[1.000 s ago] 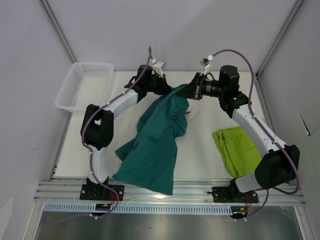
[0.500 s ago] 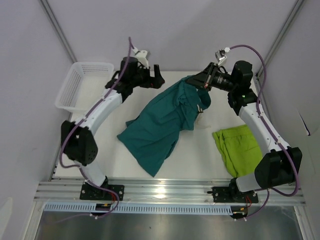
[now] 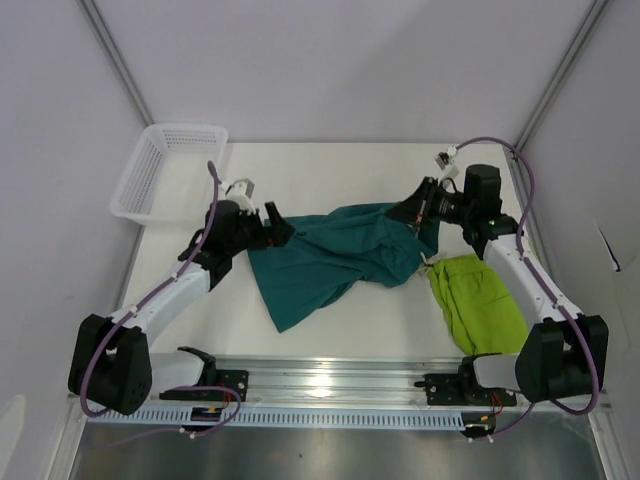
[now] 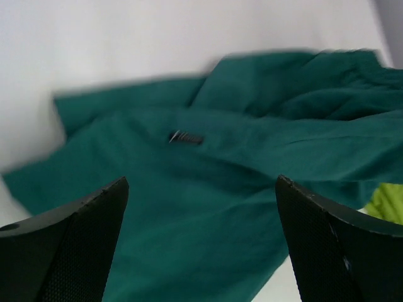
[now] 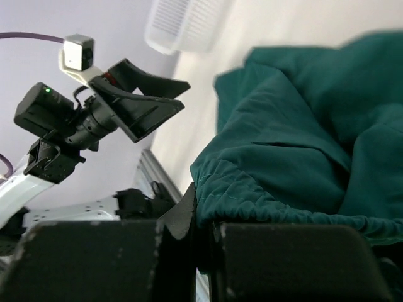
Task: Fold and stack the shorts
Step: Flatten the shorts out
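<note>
The dark teal shorts (image 3: pixel 335 255) lie crumpled across the middle of the table, with one leg pointing toward the near edge. My right gripper (image 3: pixel 422 213) is shut on their gathered waistband (image 5: pixel 252 195) at the right end, holding it well above the table. At the left edge of the teal cloth my left gripper (image 3: pixel 273 225) stands open with nothing between its fingers (image 4: pixel 69 245). In the left wrist view the teal shorts (image 4: pixel 208 207) fill the frame and show a small dark logo (image 4: pixel 186 137). The lime green shorts (image 3: pixel 478 300) lie folded at the right.
A white mesh basket (image 3: pixel 165 170) stands at the table's far left corner. The lime green shorts (image 4: pixel 387 204) peek in at the right of the left wrist view. The aluminium rail (image 3: pixel 330 380) runs along the near edge.
My left gripper has let go of the teal shorts, opened wide and swung down to the left. My right gripper lowered with the waistband, and the shorts dropped onto the table.
</note>
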Tool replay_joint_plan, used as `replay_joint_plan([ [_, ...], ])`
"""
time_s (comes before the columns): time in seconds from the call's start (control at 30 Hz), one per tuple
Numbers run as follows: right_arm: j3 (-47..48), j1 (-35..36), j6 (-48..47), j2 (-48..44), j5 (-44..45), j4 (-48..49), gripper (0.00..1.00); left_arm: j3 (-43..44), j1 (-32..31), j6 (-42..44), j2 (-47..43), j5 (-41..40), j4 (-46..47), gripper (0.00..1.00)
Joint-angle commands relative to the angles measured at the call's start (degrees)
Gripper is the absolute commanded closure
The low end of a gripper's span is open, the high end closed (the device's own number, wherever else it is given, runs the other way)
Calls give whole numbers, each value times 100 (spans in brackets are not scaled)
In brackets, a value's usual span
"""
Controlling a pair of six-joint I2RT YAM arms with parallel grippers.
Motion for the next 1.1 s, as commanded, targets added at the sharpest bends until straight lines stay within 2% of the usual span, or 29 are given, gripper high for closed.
replay_joint_plan([
  [0.0, -508, -195, -742, -496, 451, -371, 100, -822, 265, -675, -160, -268, 617, 1],
  [0.2, -1424, -486, -1032, -892, 891, -373, 100, -1299, 555, -948, -564, -1137, 257, 1],
  [0.4, -2479, -521, -1067, -1305, 1075, 208, 100, -1361, 1468, -1290, -231, -349, 379, 1],
  [0.57, -2839, -530, -1234, -1384, 1137, 418, 100, -1291, 1768, -1387, 24, -67, 467, 1],
  [0.73, -2998, -592, -1278, -1385, 1111, 560, 100, -1334, 1935, -1501, 454, 407, 949, 8],
  [0.83, -3042, -644, -1287, -1367, 1084, 586, 100, -1317, 2286, -1589, 744, 820, 1179, 20],
  [1.07, -3060, -715, -1217, -1472, 909, 691, 100, -1080, 2471, -1774, 1421, 1129, 1487, 29],
])
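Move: The left hand is empty and wide open: the teal shorts' left corner lies about 4 cm ahead, 7 cm to its left and 17 below, their black label some 7 ahead and 8 to the right. The right hand holds the gathered right end in the air; the table spot it is lowering towards is roughly 5 cm back, 6 to its right and 26 below, with the folded green shorts 11 back and 24 right. The right hand, shut all along on the gathered edge of the teal shorts, swings down about 15 cm with some 6 cm to its right and 5 back, bringing that end towards the table beside the green shorts, then all but stops there. Meanwhile the left hand dips quickly, sweeps about 12 cm left over the cloth's left end and sinks again to some 12 cm lower in all, turning counter-clockwise, tipping its fingers further down by around 20 degrees and closing them only part way, to come just short of the left corner. ##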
